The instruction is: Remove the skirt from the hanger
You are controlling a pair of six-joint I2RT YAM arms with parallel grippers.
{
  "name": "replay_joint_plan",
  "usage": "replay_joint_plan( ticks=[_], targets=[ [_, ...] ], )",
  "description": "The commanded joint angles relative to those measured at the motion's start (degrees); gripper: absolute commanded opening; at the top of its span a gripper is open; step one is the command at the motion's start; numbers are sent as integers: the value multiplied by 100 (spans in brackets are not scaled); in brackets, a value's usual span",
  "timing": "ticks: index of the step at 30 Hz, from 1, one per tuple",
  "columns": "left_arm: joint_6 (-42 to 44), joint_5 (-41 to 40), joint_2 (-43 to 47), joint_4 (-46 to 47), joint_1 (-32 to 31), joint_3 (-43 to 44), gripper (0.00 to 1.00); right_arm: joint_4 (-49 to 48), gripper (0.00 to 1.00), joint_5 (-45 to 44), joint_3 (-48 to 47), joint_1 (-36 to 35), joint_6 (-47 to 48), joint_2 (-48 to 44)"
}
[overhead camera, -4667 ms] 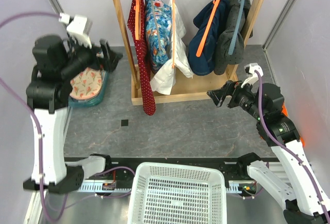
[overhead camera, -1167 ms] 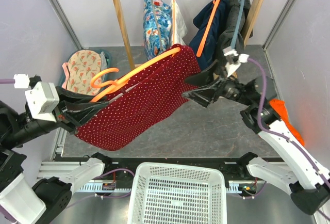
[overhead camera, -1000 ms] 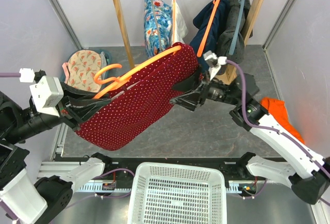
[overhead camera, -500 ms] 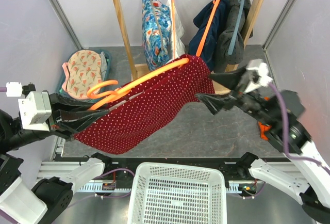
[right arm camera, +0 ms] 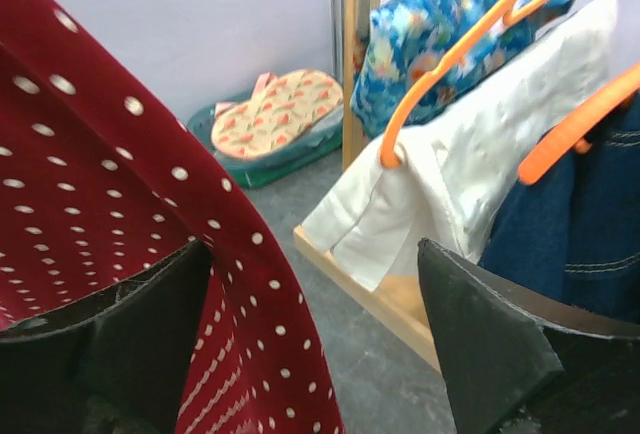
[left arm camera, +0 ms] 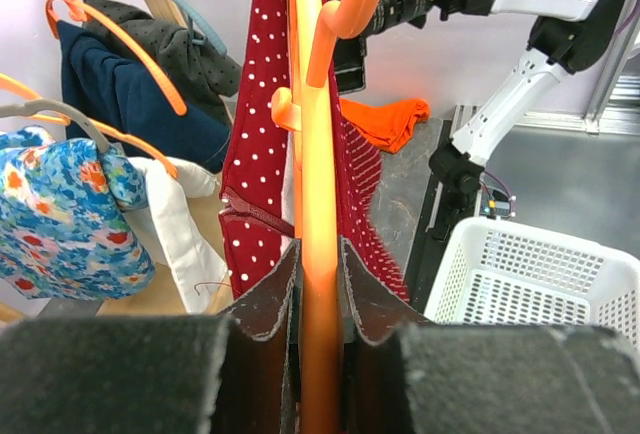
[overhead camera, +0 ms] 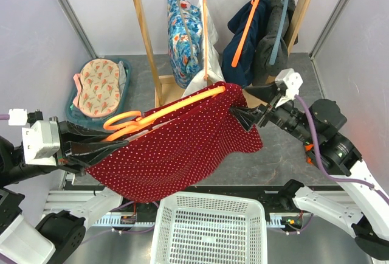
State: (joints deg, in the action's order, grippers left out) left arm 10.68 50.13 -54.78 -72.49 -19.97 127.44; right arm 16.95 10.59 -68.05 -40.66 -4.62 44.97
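Note:
The dark red polka-dot skirt (overhead camera: 182, 148) hangs draped over an orange hanger (overhead camera: 176, 106), held slanted in the air above the table's near half. My left gripper (overhead camera: 91, 148) is shut on the hanger's bar near the hook; in the left wrist view the orange hanger (left arm camera: 318, 204) runs straight up between the pads (left arm camera: 268, 294), with the skirt (left arm camera: 250, 134) behind it. My right gripper (overhead camera: 242, 118) is open at the skirt's right edge. In the right wrist view the skirt (right arm camera: 120, 214) lies partly between the wide-apart fingers of that gripper (right arm camera: 315, 254).
A wooden rack (overhead camera: 146, 45) at the back carries a blue floral garment (overhead camera: 182, 33), a white one (overhead camera: 200, 81), a navy one (overhead camera: 243, 51) and a grey dotted one (overhead camera: 273, 39). A white basket (overhead camera: 209, 230) sits at the near edge, a green tub (overhead camera: 97, 90) at the left.
The hanger and skirt have come off the rack and toward the near edge, and the hem has spread to the right. My right arm has risen, staying at the skirt's edge.

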Motion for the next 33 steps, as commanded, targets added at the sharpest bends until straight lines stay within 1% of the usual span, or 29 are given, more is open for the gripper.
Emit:
replay_joint_plan(
  ticks=[1, 2, 4, 5, 7, 8, 9, 10, 12, 13, 15, 16, 18, 20, 21, 22, 24, 29, 30, 32, 33],
  targets=[
    [198, 173, 3, 340, 19, 106, 2, 71, 72, 539, 47, -12, 84, 73],
    [189, 120, -6, 349, 19, 115, 2, 124, 54, 741, -23, -12, 128, 125],
    [154, 41, -6, 411, 19, 97, 2, 290, 35, 787, -103, -12, 172, 144],
    [154, -64, -15, 428, 19, 80, 2, 326, 20, 717, -164, -12, 172, 135],
    [171, -170, 11, 455, 19, 10, 2, 318, 4, 305, -191, -12, 137, 39],
    [189, -301, 29, 472, 19, -17, 2, 300, 0, 103, -200, -12, 120, -75],
    [198, -354, 38, 481, 19, -78, 2, 248, 0, -638, -235, -12, -11, -146],
    [241, -407, 55, 481, 19, -113, 2, 160, 0, -1003, -252, -12, -47, -225],
    [259, -504, 117, 481, 19, -210, 2, 19, 0, -2091, -314, -12, -152, -453],
    [277, -521, 143, 481, 19, -237, 2, -77, 0, -3053, -331, -3, -205, -532],
    [286, -522, 196, 472, 10, -263, 2, -139, 0, -3832, -454, -12, -206, -665],
    [286, -522, 214, 464, 10, -255, 2, -139, 0, -4480, -524, -3, -180, -674],
    [286, -522, 231, 464, 10, -255, 2, -122, 0, -5072, -691, -12, -197, -665],
    [277, -522, 249, 464, 10, -246, 2, -61, 0, -5373, -797, -3, -232, -604],
    [268, -522, 240, 464, 19, -228, 2, 122, 0, -5496, -850, -12, -302, -543],
    [242, -513, 249, 472, 10, -219, 2, 237, 0, -5593, -911, -12, -355, -411],
    [207, -522, 258, 516, 10, -202, 2, 457, 0, -5472, -991, -12, -469, -314],
    [-109, -592, 223, 815, 10, -175, 2, 661, 0, -4673, -755, -12, -821, -252],
    [-171, -583, 196, 885, 10, -193, 2, 582, 0, -4036, -701, -12, -873, -287],
    [-460, -767, 56, 1166, 10, -210, 2, 398, 0, -3226, -596, -12, -865, -410],
    [-722, -942, -14, 1280, 19, -210, 2, 292, 0, -2542, -630, -12, -908, -419]
  ],
)
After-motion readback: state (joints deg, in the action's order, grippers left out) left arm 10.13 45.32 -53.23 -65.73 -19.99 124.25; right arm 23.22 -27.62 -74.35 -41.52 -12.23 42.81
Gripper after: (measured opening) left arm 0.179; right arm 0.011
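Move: Close at the right hand's open fingertips, the skirt's free edge lies about 2 cm back, 2 cm left and 2 cm lower. The orange hanger's far end sits some 3 cm ahead, 4 cm left and 4 cm above that hand; the white garment hangs about 20 cm ahead, 9 cm left, 12 cm lower, the navy garment 20 cm straight ahead, 15 cm lower. From the left hand, the skirt's edge is roughly 13 cm forward, 25 cm right and 12 cm down. Dipping about 2 cm, the right hand shuts fully and pinches the skirt's edge, then sweeps some 13 cm to the right, away from the left hand, arcing up and a little forward while turning about 40 degrees clockwise, before sinking and easing back left a couple of centimetres. The left hand keeps its grip on the hanger, shifting about 2 cm forward and slightly up. ##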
